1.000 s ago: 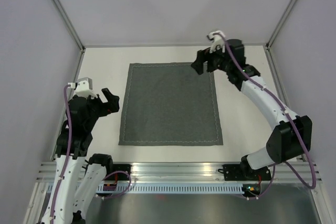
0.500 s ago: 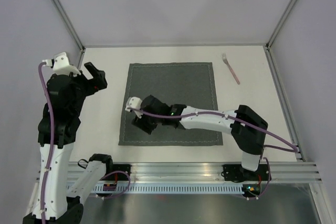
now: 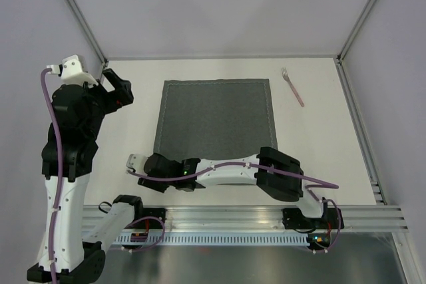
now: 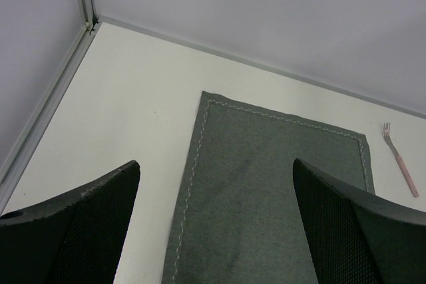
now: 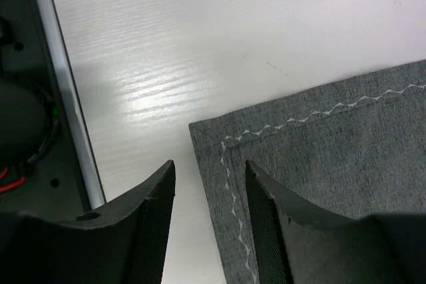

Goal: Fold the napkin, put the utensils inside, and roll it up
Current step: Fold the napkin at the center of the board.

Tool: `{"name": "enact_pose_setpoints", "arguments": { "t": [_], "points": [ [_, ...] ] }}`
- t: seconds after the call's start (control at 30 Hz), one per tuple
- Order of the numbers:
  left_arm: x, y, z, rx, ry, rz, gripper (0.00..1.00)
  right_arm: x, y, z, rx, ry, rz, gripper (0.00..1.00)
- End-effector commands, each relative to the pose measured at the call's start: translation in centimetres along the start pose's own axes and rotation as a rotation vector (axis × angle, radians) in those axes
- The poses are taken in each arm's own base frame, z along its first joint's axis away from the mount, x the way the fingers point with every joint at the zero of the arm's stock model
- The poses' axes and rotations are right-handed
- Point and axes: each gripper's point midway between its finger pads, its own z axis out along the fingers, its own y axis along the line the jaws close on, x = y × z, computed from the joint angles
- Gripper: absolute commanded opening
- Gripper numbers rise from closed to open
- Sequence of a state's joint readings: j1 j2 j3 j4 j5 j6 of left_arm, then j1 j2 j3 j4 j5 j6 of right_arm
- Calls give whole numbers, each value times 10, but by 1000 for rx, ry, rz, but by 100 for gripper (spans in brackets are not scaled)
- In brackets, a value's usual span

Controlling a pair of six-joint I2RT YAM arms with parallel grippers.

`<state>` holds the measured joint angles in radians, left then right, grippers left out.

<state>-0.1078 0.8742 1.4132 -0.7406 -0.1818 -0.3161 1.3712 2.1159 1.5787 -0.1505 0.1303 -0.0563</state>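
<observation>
The dark grey napkin [image 3: 213, 118] lies flat in the middle of the table, with a pale stitched hem. A fork [image 3: 293, 87] with silvery tines and a pink handle rests on the table beyond the napkin's far right corner. My right arm reaches across the near edge, and my right gripper [image 3: 154, 167] is low at the near left corner. In the right wrist view the right gripper [image 5: 210, 167] is open and straddles the hem of the napkin [image 5: 333, 157] just behind its corner. My left gripper [image 3: 116, 88] hangs open, high above the table left of the napkin [image 4: 279, 191], holding nothing.
White walls and metal frame posts [image 3: 80, 14] close off the table's back and sides. A metal rail [image 3: 219, 216] with the arm bases runs along the near edge. The fork [image 4: 398, 157] shows at the right of the left wrist view.
My right arm swung from the napkin's far right corner, across the cloth, down to its near left corner, and its jaws narrowed. My left arm rose and moved toward the far left.
</observation>
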Motion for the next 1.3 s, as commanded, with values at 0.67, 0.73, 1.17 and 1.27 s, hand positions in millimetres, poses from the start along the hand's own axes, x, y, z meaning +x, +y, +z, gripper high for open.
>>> {"name": "enact_pose_setpoints", "arguments": {
  "t": [0.67, 0.73, 1.17, 1.27],
  "points": [
    [9, 7, 5, -36, 53, 28, 100, 1, 9, 50, 179, 70, 18, 48],
    [12, 6, 6, -35, 61, 28, 100, 5, 6, 50, 197, 80, 12, 48],
    [16, 8, 7, -38, 71, 30, 100, 21, 9, 53, 207, 125, 4, 49],
    [18, 9, 7, -41, 74, 33, 100, 26, 15, 58, 182, 134, 6, 49]
  ]
}}
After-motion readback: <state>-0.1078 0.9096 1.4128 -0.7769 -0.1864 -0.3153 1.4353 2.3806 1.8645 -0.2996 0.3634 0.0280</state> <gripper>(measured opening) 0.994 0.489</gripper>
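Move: The napkin's near left corner is what the right hand goes for: about 4 cm to its left, level with it fore and aft, and some 7 cm below. The napkin's middle lies roughly 22 cm ahead and 18 cm to the right of that hand, while the metal rail's edge runs about 7 cm behind it, both down at table height. From the left hand the same corner is about 13 cm back, 2 cm to the right and 40 cm below. The right hand sinks about 5 cm towards the napkin's near left corner, first sliding some 4 cm left with its fingers half open, then easing back right by about 1.5 cm while the wrist turns some 10 degrees clockwise and tips the fingers a little steeper at the cloth. The tips end close by the corner, held apart ready to straddle it, with no touch to be seen yet, and the high, empty, wide-open left hand merely lowers a couple of centimetres. ##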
